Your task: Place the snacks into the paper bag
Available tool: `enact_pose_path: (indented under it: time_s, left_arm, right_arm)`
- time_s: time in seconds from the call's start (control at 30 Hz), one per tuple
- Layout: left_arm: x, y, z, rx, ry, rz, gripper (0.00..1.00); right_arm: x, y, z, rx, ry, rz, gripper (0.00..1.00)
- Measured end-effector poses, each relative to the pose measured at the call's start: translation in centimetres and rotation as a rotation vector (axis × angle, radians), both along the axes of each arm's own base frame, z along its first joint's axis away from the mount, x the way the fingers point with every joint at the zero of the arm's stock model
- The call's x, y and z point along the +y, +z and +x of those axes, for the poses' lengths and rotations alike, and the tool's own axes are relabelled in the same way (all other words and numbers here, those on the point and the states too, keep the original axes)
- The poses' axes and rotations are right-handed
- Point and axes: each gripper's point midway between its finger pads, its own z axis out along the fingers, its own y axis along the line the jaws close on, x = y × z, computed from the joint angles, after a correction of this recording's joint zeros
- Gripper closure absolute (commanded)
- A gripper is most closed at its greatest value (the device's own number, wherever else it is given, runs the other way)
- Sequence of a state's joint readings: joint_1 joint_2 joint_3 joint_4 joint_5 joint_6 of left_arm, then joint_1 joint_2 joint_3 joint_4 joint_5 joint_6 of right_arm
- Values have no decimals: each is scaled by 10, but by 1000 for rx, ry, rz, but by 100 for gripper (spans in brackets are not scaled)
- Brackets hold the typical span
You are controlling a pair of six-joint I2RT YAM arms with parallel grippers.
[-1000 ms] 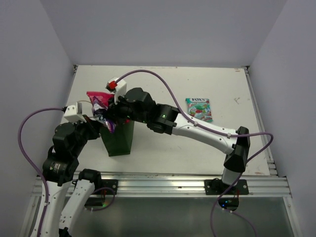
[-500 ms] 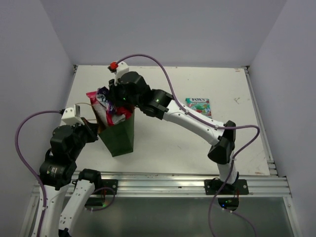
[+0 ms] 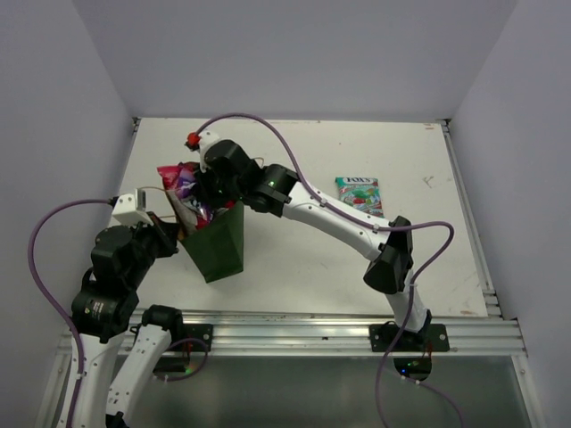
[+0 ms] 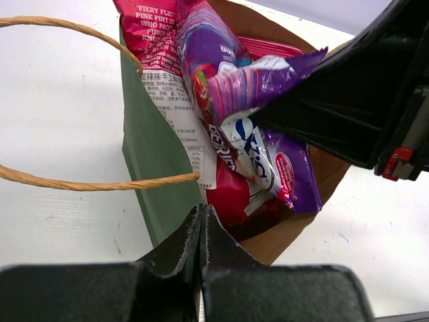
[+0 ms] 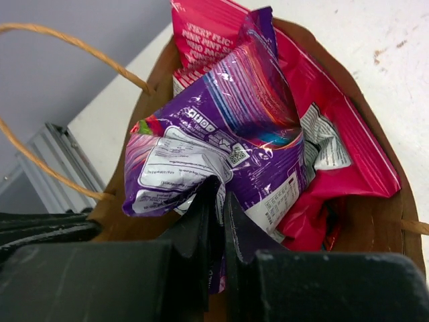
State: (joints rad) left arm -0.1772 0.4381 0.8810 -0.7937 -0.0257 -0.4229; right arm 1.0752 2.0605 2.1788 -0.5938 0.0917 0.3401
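Note:
The dark green paper bag [image 3: 219, 251] stands upright at the near left of the table. My left gripper [image 4: 201, 216] is shut on its near rim, beside a tan loop handle [image 4: 74, 184]. My right gripper [image 5: 223, 196] is shut on the crumpled purple packet [image 5: 228, 127], holding it in the bag's mouth, partly above the rim [image 3: 189, 185]. Red packets [image 5: 338, 164] sit inside the bag behind it, one sticking up above the rim [image 4: 149, 33]. The teal packet [image 3: 359, 196] lies flat on the table to the right, away from both grippers.
The right arm [image 3: 330, 218] stretches across the table from its base at the near right to the bag. White walls close in the table on the left, back and right. A metal rail [image 3: 294, 332] runs along the near edge.
My right wrist has swung down and toward the far side, tipping the gripper steeper over the bag's mouth with the purple packet still in it. The left gripper has kept its hold on the rim.

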Motion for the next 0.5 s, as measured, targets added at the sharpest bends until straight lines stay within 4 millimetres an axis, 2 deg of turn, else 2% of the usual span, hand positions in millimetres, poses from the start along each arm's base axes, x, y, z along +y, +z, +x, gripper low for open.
enact_pose_path:
  time_s: [0.13,0.17,0.2,0.23,0.3,0.33,0.43,0.5]
  left_arm:
    - [-1,0,0,0,-6,-3,100]
    - [-1,0,0,0,-8,-3,100]
    - [-2,0,0,-1,-9,-4,100]
    - [-2,0,0,-1,-10,-4,100]
    - [-2,0,0,0,-10,-4,100]
    - [-2,0,0,0,-11,-4,100]
    - [-3,2,1,-5,-14,-6,100]
    - [-3,0,2,2,-13,-5,100]
  right_arm:
    - [-6,-14,-3,9,18,-65,100]
    - [-7,-18,-3,14,22,-80,95]
    - [-8,-22,-4,15,26,-91,80]
    - [-9,-25,-5,15,29,-96,56]
    - [-14,-29,-7,9,38,-110,40]
    - [-18,-29,-8,2,43,-120,29]
    - [-26,-12,-10,-36,53,-107,23]
    - [-34,15,-11,-76,52,-64,23]
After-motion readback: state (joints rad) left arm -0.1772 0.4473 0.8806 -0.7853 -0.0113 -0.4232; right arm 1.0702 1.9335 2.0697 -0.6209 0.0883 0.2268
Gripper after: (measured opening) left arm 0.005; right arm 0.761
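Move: The purple pouch is already in my right fingers, in the mouth of the paper bag. The bag's middle lies about 14 cm below that hand, 3 cm back and 1 cm to the right. The red packet's middle is some 2 cm ahead, 4 cm left and 6 cm down; the teal packet is roughly 18 cm ahead, 41 cm right and 27 cm down. From my left hand, the bag's middle is about 6 cm ahead, 6 cm right and 12 cm down. I push the purple pouch about 3 cm down into the bag's mouth with my right hand, easing rightward, then spread the fingers wide and let go. At once I draw that hand up some 4 cm and farther right, away from the pouch, while my left hand stays put, still pinching the bag's near rim. ##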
